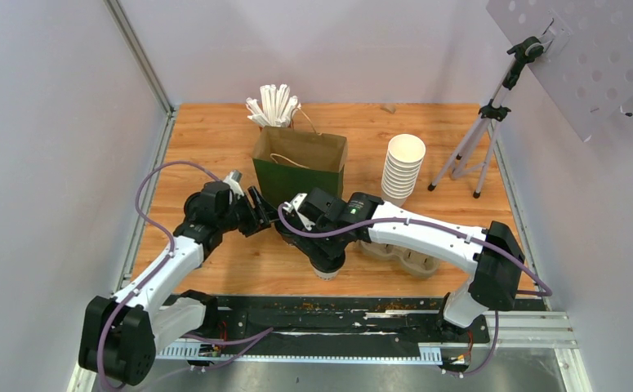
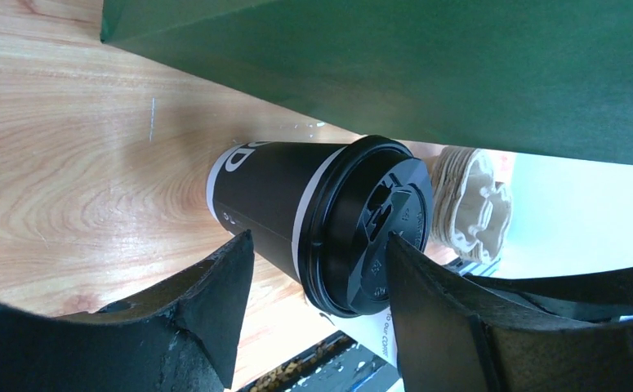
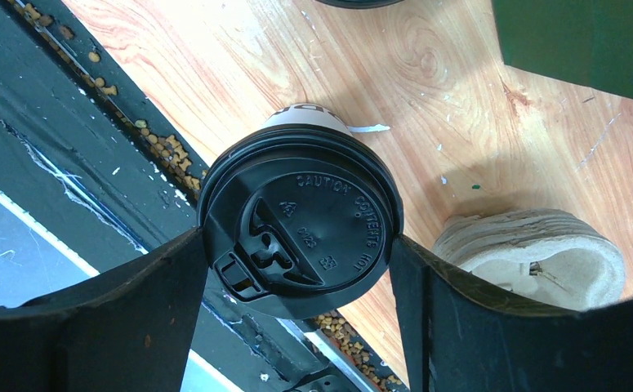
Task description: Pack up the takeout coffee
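The takeout coffee [image 3: 296, 220], a white cup with a round black sip lid, sits between the fingers of my right gripper [image 3: 296, 245]. Both fingers press on the lid's rim. In the top view my right gripper [image 1: 323, 260] covers this cup just in front of the green paper bag [image 1: 300, 167]. A second lidded cup with a black sleeve [image 2: 280, 196] stands beside the bag. My left gripper [image 2: 317, 245] is open around that cup. One finger is level with the lid, and the other stands off the sleeve with a gap.
A stack of cardboard cup carriers [image 1: 403, 255] lies under my right arm. Lidless white cups [image 1: 403, 167] are stacked at the back right. Wrapped straws [image 1: 274, 104] stand behind the bag. A tripod [image 1: 480, 147] stands at the right. Brown crumbs [image 3: 158, 147] litter the black strip at the near edge.
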Robot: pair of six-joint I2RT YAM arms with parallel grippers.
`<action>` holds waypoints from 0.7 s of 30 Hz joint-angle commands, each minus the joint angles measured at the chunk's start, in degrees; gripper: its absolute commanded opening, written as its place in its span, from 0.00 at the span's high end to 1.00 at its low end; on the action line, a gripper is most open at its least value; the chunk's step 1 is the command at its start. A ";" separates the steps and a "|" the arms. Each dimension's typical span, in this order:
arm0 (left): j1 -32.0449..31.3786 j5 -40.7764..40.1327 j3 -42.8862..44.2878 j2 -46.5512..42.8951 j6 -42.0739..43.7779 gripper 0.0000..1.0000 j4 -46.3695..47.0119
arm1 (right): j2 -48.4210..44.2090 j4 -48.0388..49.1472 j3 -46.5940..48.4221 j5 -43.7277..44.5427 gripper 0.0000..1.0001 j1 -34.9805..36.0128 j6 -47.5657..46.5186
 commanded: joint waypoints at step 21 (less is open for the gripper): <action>-1.50 -5.75 7.96 -1.98 6.95 0.70 -14.06 | -0.81 1.59 -0.45 -0.57 0.24 -0.76 -0.03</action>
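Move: The far coffee cup stands about 4 cm to the left hand's right and 1 cm back, its middle some 4 cm below the hand point, so the fingers are at lid height. The green bag stands beyond the cup, some 12 cm ahead of the hand and 8 cm right. The near coffee cup is about 10 cm back and 14 cm right. From the right hand, the far cup lies roughly 9 cm ahead and 10 cm left. Easing slightly down and left at first, then back up and about 1 cm left, the left hand closes its fingers from about two-thirds to a little over one-third open on the near edge of the far cup's lid, one finger on the lid's top and the other under the rim. It rolls some 5 degrees as they tighten. The right hand stays still, keeping its grip around the near cup's lid. ##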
